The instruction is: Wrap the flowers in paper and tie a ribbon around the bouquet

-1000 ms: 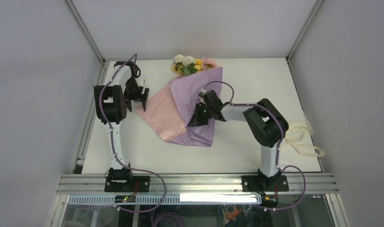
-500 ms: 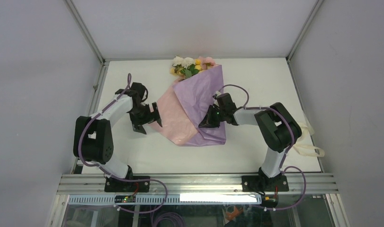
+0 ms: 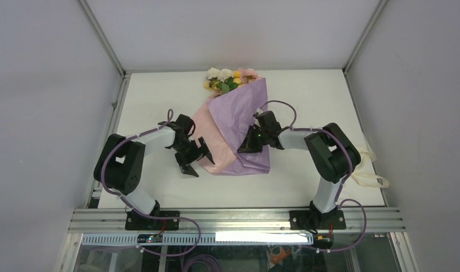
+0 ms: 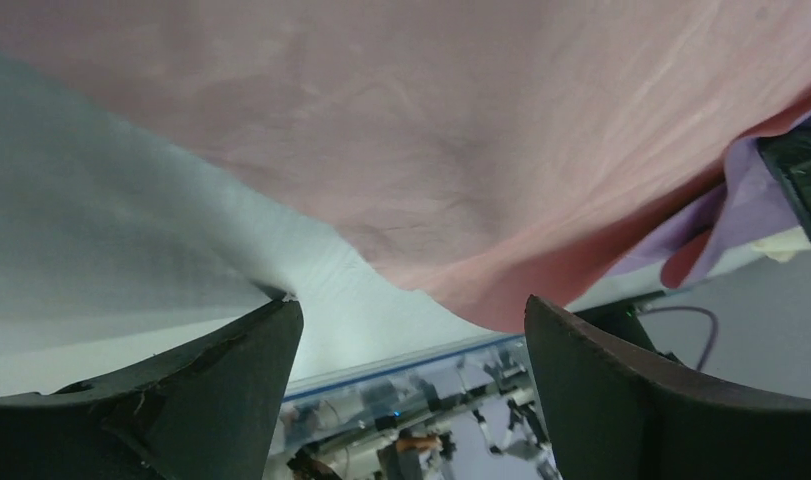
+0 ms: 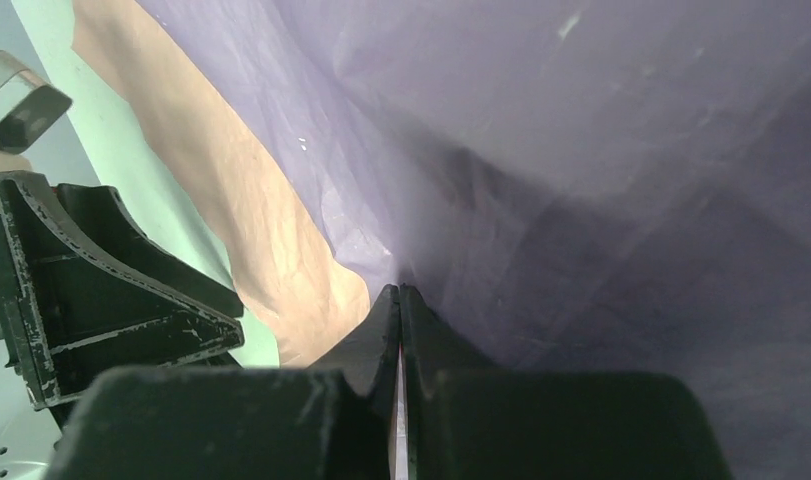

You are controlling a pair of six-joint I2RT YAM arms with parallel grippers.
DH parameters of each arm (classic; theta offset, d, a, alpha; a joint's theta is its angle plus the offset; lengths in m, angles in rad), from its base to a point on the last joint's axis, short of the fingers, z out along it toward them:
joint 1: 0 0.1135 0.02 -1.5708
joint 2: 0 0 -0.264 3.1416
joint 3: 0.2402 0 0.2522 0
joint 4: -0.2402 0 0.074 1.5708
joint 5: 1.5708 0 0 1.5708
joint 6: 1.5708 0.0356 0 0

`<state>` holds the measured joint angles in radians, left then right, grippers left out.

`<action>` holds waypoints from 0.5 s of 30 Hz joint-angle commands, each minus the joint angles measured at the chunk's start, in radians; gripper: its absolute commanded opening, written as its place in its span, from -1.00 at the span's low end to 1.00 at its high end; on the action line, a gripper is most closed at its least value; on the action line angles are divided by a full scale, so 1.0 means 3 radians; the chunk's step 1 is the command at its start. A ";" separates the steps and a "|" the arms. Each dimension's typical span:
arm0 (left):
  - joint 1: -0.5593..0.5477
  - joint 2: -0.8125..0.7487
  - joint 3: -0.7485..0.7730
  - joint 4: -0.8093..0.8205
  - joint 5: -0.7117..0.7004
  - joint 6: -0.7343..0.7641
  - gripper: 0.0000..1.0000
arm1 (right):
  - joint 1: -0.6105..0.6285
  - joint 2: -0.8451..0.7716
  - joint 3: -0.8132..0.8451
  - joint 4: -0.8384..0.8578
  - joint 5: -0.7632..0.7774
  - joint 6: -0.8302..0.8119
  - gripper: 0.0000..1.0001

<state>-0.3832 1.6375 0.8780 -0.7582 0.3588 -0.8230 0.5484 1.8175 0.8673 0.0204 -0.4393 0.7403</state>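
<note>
The bouquet lies slanted on the white table, with the flowers (image 3: 227, 79) showing yellow, pink and white at its far end. The paper (image 3: 244, 110) is folded lilac side up, and a pale pink flap (image 3: 216, 150) shows on its left. My right gripper (image 3: 243, 149) is shut on the edge of the lilac fold (image 5: 541, 150), where creases run to the fingertips (image 5: 398, 290). My left gripper (image 3: 198, 160) stands open at the pink flap's near-left edge; the pink paper (image 4: 461, 150) hangs just beyond its jaws (image 4: 411, 310) and nothing is between them. The ribbon (image 3: 366, 170) lies loose at the table's right edge.
White walls and a metal frame close in the table on the left, back and right. The aluminium rail (image 3: 239, 218) carrying both arm bases runs along the near edge. The right arm's elbow (image 3: 329, 150) stands between the bouquet and the ribbon.
My left arm swung from the far-left side down to the pink flap's near edge and its jaws opened wider. The right gripper first dragged the paper's near end rightward, then held still.
</note>
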 commanded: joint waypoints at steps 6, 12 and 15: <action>-0.0124 0.0386 -0.0220 0.1186 0.0021 -0.0289 0.42 | 0.0167 0.0211 -0.0303 -0.0696 0.0682 -0.0179 -1.00; -0.0119 0.0245 -0.0219 0.1064 -0.0069 -0.0094 -0.11 | 0.0166 0.0220 -0.0292 -0.0693 0.0639 -0.0210 -1.00; -0.0116 0.0179 -0.0075 0.0865 -0.0152 0.0043 -0.38 | 0.0169 0.0226 -0.0263 -0.0722 0.0616 -0.0246 -1.00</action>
<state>-0.4133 1.6951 0.8421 -0.5304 0.4965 -0.8970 0.5758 1.8027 0.8543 0.0406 -0.3985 0.7467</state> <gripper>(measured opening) 0.378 0.004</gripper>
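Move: The pink paper's loose near-left edge lies about 4 cm to the right of the left fingers, some 1 cm farther out and about 1 cm below them. The purple paper's near edge is about 15 cm to that hand's right and 2 cm nearer the base. Under the right fingertips, about 1 cm below their hand point, is the purple sheet; from that hand the pink edge lies roughly 10 cm left and 5 cm back, the flower heads some 29 cm ahead and 3 cm left. The pink paper's near edge is taken between the left fingers: the wide-open hand slides right about 4 cm, low over the table, its fingertips swinging some 10 degrees farther to the right, then eases 1 to 2 cm forward and slightly down as the fingers close by more than half to gather and pinch the edge. The shut right fingers stay in place, still holding down the purple sheet. ##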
